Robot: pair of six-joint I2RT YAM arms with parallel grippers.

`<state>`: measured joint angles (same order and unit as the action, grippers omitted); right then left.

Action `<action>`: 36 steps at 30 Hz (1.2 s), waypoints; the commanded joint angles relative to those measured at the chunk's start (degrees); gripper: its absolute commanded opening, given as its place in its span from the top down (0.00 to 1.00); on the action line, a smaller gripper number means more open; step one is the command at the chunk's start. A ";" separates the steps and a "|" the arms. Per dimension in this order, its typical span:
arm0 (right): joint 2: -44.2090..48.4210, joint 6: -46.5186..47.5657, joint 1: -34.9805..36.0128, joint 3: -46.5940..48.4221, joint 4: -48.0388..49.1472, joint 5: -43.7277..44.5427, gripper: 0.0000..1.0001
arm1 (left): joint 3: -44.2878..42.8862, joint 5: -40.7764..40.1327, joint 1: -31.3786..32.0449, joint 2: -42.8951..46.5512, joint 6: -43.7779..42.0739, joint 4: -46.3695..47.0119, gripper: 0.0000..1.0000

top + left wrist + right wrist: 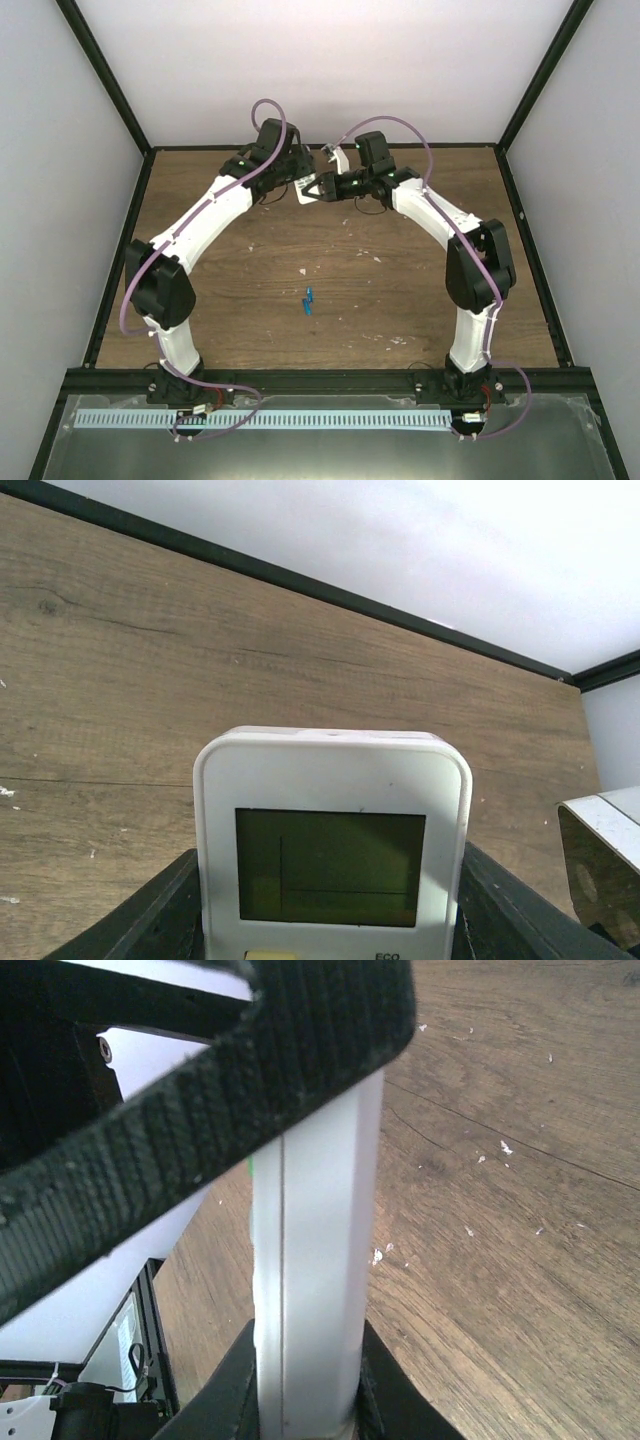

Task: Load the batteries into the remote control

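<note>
The remote control (pixel 330 780) is a white bar with a greenish display, held off the table at the back. My left gripper (pixel 332 905) is shut on its sides, one black finger (pixel 170 915) against each edge. In the right wrist view the remote control (pixel 315 1260) shows edge-on, and my right gripper (pixel 305 1405) is closing on its broad faces. The ribbed left finger (pixel 250 1090) crosses above it. From above, the left gripper (pixel 298 172) and right gripper (pixel 323 187) meet at the remote control (pixel 306 193). Two blue batteries (pixel 308 300) lie side by side mid-table, apart from both grippers.
The wooden table (pixel 400 300) is bounded by a black frame rail (pixel 320 147) at the back and by white walls. A white-edged part (pixel 605 850) shows at the right border of the left wrist view. Small white flecks (pixel 505 1147) dot the wood.
</note>
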<state>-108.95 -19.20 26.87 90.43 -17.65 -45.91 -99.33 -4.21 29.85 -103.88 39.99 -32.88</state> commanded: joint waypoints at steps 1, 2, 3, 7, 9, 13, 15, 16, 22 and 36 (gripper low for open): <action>-0.98 0.30 0.81 3.31 -0.04 -0.14 0.88 | -1.61 0.57 0.87 0.25 -0.38 1.04 0.75; -0.97 0.02 0.81 3.39 -0.03 0.16 0.88 | -1.45 0.79 0.91 0.30 -0.35 1.18 0.66; -1.08 -0.25 0.81 3.43 -0.07 0.53 0.88 | -1.21 1.13 0.98 0.38 -0.28 1.36 0.59; -1.14 -0.92 0.81 3.52 -0.28 2.23 0.88 | 0.21 2.09 1.09 1.13 0.25 2.51 0.30; -1.10 -0.75 0.81 3.48 -0.62 3.27 0.88 | 0.93 2.27 1.09 1.69 0.65 3.03 0.21; -1.10 0.45 0.81 3.28 -1.60 5.83 0.88 | 3.11 1.64 1.08 3.67 1.35 3.81 0.07; -1.02 1.66 0.81 3.08 -2.29 7.80 0.88 | 4.08 0.56 0.88 5.25 1.81 3.98 0.02; -1.06 2.70 0.81 3.08 -2.82 8.93 0.88 | 4.38 -0.20 0.68 5.99 1.90 3.82 0.02; 0.66 7.62 0.77 1.70 -5.55 18.51 0.90 | 7.64 -1.75 -4.27 11.57 4.82 3.15 0.01; 15.43 37.04 6.31 -18.51 16.40 56.83 0.99 | 8.08 10.06 -11.80 15.67 11.50 4.36 0.00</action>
<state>-99.85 3.68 31.09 77.49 -15.38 -4.34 -90.63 0.86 19.05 -88.77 48.56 -30.06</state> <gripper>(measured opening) 0.107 0.997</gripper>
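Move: The remote is in both grippers. Its middle lies about 3 cm back of the left hand and 2 cm lower, level sideways, as the left fingers hold the screen end. From the right hand, already closed on the keypad end, its middle is about 3 cm ahead, 1 cm left and 2 cm up. The two blue batteries lie on the table some 20 cm back of the right hand, 2 cm to its right and 22 cm below. Opening wide first, the left fingers let go of the remote's screen end; that hand then pulls off left and up, roughly 11 cm. The right keeps its pinch on the keypad end and, slowly then faster, carries the remote about 7 cm right while sinking 4 cm and easing forward, its fingers swinging clockwise and tipping further down, some 45 degrees of turn altogether. ##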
